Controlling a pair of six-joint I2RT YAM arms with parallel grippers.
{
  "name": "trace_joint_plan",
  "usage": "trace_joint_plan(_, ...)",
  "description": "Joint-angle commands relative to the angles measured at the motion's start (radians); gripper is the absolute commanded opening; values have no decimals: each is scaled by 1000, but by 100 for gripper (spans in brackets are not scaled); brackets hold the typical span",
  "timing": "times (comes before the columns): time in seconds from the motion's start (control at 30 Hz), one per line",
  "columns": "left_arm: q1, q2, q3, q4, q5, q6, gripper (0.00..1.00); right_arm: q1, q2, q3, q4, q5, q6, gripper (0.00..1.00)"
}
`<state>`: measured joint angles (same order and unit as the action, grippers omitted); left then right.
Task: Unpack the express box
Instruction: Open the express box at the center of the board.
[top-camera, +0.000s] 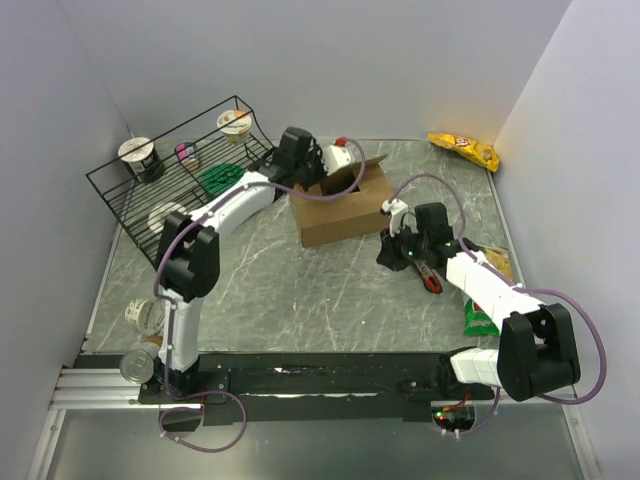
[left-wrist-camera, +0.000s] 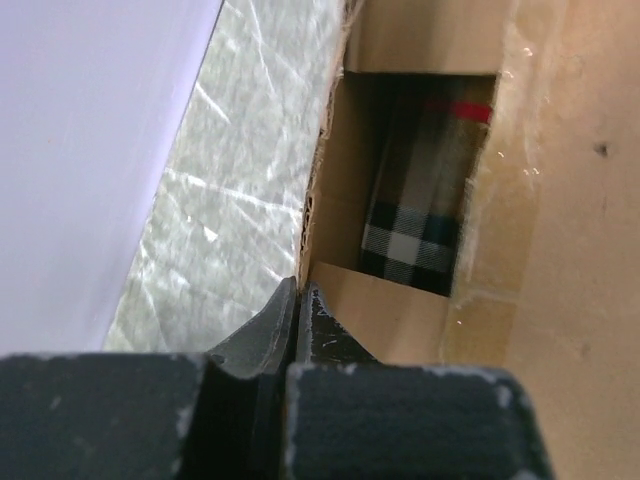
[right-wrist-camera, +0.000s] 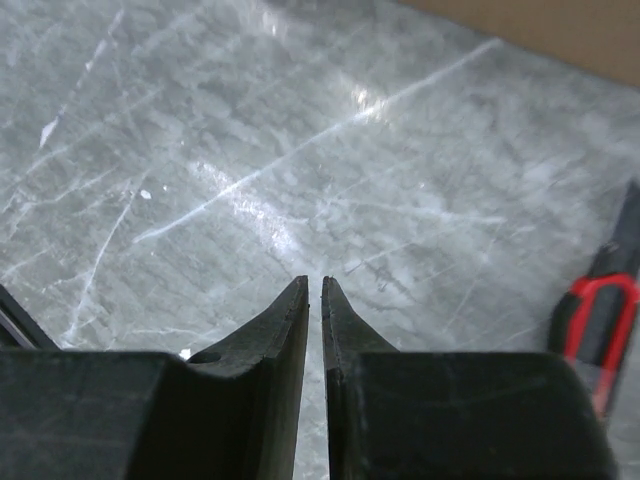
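Note:
The express box (top-camera: 338, 218) stands at the back middle of the table, its top partly open with one flap (top-camera: 345, 175) raised. My left gripper (top-camera: 318, 168) is over the box's far left corner. In the left wrist view its jaws (left-wrist-camera: 302, 290) are shut on the thin edge of a cardboard flap (left-wrist-camera: 400, 310). Through the opening, a black-and-white checked item (left-wrist-camera: 415, 215) with a red band lies inside the box (left-wrist-camera: 570, 200). My right gripper (top-camera: 388, 256) (right-wrist-camera: 313, 285) hangs shut and empty over the bare table, right of the box.
A red-and-black utility knife (top-camera: 431, 279) (right-wrist-camera: 600, 315) lies by my right gripper. A black wire rack (top-camera: 190, 170) with cups stands back left. A yellow snack bag (top-camera: 464, 149) lies back right, a green packet (top-camera: 480, 318) at the right, a can (top-camera: 135, 365) near left.

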<state>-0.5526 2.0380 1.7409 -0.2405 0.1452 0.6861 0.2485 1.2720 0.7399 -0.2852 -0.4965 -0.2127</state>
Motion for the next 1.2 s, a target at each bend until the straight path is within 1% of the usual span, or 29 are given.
trace_joint_plan(0.0,62,100,251,-253,196,-127,1,-8,-37,186,-3,-88,-76,18)
trace_joint_plan(0.03,72,140,357,-366,270,-210,1,-8,-33,220,-3,-91,-94,18)
trace_joint_plan(0.1,106,154,410,-449,370,-295,1,-6,-5,322,-2,-109,-129,22)
trace_joint_plan(0.13,115,137,395,-470,454,-371,1,-6,13,358,-11,-129,-196,24)
trace_joint_plan(0.17,128,119,372,-492,485,-405,1,-6,51,395,-25,-152,-239,31)
trace_joint_plan(0.2,132,75,343,-497,510,-434,1,-6,76,474,-43,-213,-325,36)
trace_joint_plan(0.23,137,47,266,-496,537,-474,1,-6,107,525,-140,-265,-380,44)
trace_joint_plan(0.27,137,18,228,-494,589,-485,1,-6,178,650,-219,-305,-451,56)
trace_joint_plan(0.3,138,-28,192,-500,622,-494,1,-5,219,717,-318,-341,-570,60)
trace_joint_plan(0.33,138,-45,142,-508,646,-502,1,-2,263,781,-480,-397,-615,64)
trace_joint_plan(0.37,138,-62,123,-528,689,-505,1,1,347,906,-579,-419,-661,74)
trace_joint_plan(0.4,138,-91,103,-533,709,-505,1,5,392,965,-662,-438,-754,80)
trace_joint_plan(0.43,138,-107,65,-534,715,-491,1,11,432,1021,-848,-465,-816,100)
trace_joint_plan(0.47,138,-123,45,-533,725,-487,1,20,505,1112,-929,-470,-880,100)
trace_joint_plan(0.5,138,-145,30,-539,728,-478,1,29,538,1148,-1000,-471,-993,100)
trace_joint_plan(0.53,141,-150,14,-549,732,-453,1,38,593,1179,-1158,-470,-1058,100)
trace_joint_plan(0.57,144,-153,11,-559,740,-441,1,58,613,1228,-1216,-464,-1121,100)
trace_joint_plan(0.6,149,-156,9,-577,764,-428,1,69,630,1242,-1274,-453,-1213,100)
trace_joint_plan(0.67,157,-159,14,-594,768,-376,1,95,639,1212,-1286,-406,-1220,100)
trace_joint_plan(0.7,158,-153,28,-612,772,-350,1,110,632,1187,-1286,-390,-1266,100)
trace_joint_plan(0.73,161,-147,37,-655,775,-283,1,118,624,1159,-1286,-375,-1296,100)
trace_joint_plan(0.8,163,-121,71,-697,755,-211,1,136,610,1096,-1286,-337,-1341,100)
trace_joint_plan(0.87,171,-93,97,-735,748,-186,1,149,616,1067,-1287,-327,-1332,99)
trace_joint_plan(0.97,187,-81,114,-714,716,-195,1,156,615,1053,-1287,-356,-1323,98)
trace_joint_plan(1.03,203,-75,123,-715,702,-177,1,155,612,1079,-1286,-422,-1305,95)
trace_joint_plan(1.1,212,-53,158,-753,703,-127,1,150,606,1089,-1286,-482,-1265,95)
trace_joint_plan(1.17,212,-39,181,-786,706,-96,1,164,587,1054,-1284,-473,-1266,95)
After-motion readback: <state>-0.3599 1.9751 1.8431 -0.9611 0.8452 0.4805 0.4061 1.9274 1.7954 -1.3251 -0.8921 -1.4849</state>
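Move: The left hand already pinches the raised far flap of the express box, whose middle lies about 8 cm back, 3 cm right and 12 cm below; the green tub stands roughly 23 cm to its left and 2 cm back. From the right hand, the box's middle is some 12 cm ahead, 9 cm left and 4 cm lower; the utility knife lies about 8 cm right, level with it, 9 cm below. Left, still pinching the far flap, draws back some 14 cm; right arcs up-left over the box, opening wide. ##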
